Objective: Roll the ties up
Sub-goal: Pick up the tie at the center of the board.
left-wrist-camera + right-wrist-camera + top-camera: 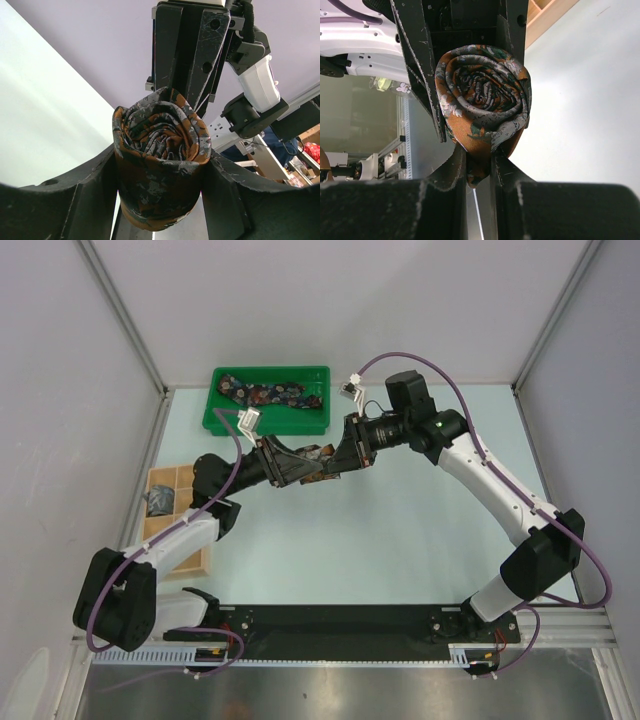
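Note:
A rust-brown tie (318,454), wound into a tight roll, hangs in the air between my two grippers above the middle of the table. In the left wrist view the left gripper (161,172) has both fingers pressed against the sides of the roll (160,145). In the right wrist view the right gripper (478,157) pinches the lower edge of the same roll (482,97). In the top view the left gripper (303,468) and the right gripper (337,460) meet head-on at the roll. A dark navy floral tie (275,395) lies loose in the green tray.
The green tray (214,422) stands at the back left of the table. A tan wooden compartment box (172,532) sits at the left edge by the left arm, with a grey-blue roll of fabric (160,499) in one compartment. Grey walls close in both sides.

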You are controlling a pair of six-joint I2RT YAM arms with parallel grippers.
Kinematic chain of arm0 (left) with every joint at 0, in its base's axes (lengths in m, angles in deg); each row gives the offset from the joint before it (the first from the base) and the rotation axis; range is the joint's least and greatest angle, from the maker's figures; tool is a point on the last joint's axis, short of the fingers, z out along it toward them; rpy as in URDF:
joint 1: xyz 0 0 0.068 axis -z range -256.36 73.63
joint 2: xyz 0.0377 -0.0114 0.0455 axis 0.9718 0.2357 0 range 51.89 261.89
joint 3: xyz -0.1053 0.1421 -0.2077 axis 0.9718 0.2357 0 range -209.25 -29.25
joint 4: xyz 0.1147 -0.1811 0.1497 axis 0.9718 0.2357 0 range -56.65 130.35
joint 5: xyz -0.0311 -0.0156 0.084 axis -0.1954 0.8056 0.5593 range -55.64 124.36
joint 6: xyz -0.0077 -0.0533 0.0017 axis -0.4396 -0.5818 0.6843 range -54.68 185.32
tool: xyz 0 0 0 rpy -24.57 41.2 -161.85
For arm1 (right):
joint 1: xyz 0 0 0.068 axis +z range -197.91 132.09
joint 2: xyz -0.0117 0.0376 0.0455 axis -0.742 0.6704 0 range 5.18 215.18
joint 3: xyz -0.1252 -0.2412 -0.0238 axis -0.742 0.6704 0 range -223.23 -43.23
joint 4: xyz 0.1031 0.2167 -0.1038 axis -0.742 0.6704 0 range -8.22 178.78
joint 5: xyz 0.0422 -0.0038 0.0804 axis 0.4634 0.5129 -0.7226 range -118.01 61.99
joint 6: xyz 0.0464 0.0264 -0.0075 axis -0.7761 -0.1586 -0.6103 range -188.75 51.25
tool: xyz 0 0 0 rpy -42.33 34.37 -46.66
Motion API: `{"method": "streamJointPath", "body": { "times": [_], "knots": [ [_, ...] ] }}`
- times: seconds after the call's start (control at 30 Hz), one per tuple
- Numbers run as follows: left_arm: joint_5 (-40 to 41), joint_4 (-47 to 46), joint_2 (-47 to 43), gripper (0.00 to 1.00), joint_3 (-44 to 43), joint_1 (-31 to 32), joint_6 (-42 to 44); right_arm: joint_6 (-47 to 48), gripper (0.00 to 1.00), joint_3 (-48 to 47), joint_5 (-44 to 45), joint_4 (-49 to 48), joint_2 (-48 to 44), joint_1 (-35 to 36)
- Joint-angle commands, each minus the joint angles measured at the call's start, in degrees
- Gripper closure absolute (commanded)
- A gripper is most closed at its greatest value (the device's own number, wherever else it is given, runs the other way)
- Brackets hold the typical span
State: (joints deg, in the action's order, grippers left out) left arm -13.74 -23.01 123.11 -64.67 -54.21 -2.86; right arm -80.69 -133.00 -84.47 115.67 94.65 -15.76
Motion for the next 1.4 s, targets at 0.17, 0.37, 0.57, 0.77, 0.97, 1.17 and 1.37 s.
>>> {"method": "streamJointPath", "body": {
  "times": [0.17,0.37,0.57,0.77,0.97,1.17,1.37],
  "knots": [
    [2.04,2.3,-2.75,0.84,1.14,0.35,2.18,0.6,0.8,-2.33,-1.8,-1.63,-0.17,1.26],
    [1.6,4.06,-3.37,1.0,1.14,0.09,2.7,1.13,0.68,-2.33,-1.28,-0.84,-0.26,0.99],
    [0.9,6.34,-3.98,1.0,1.58,-0.44,3.93,1.4,0.63,-2.51,-1.28,-0.49,-0.26,0.12],
    [0.02,8.89,-4.51,1.0,1.93,-1.14,5.16,1.75,0.55,-2.51,-1.36,-0.05,-0.53,-0.06],
    [0.02,9.95,-4.51,1.0,1.93,-2.02,5.43,1.84,0.49,-2.42,-1.45,0.04,-0.53,-0.15],
    [-0.24,11.0,-4.51,1.0,2.02,-2.64,4.9,1.66,0.25,-2.42,-0.22,0.56,-0.44,-0.67],
    [-1.9,20.91,-4.78,1.0,0.44,-5.45,11.37,1.22,0.0,-2.51,1.09,1.09,-0.17,-2.52]
  ]
}}
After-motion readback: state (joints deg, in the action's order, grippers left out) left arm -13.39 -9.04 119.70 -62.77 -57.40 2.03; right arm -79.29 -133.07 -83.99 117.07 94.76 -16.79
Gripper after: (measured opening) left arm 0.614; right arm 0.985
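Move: The rolled tie sits between the left fingertips, its middle some 1 cm to the right of that hand's point. From the right hand, which pinches its near end, it lies about 4 cm to the left, level fore and aft and in height. The wooden box is roughly 37 cm to the left hand's left, about level with it fore and aft and 28 cm below; the green bin is some 33 cm ahead, 17 cm left and 27 cm below. The right fingers let go of the end of the rolled tie, opening from nearly shut to wide while that hand stays almost in place. The left hand keeps its grip around the roll and, slowly at first and then faster, takes it down about 4 cm and slightly to the left, away from the right fingers, tilting some 10 degrees. ##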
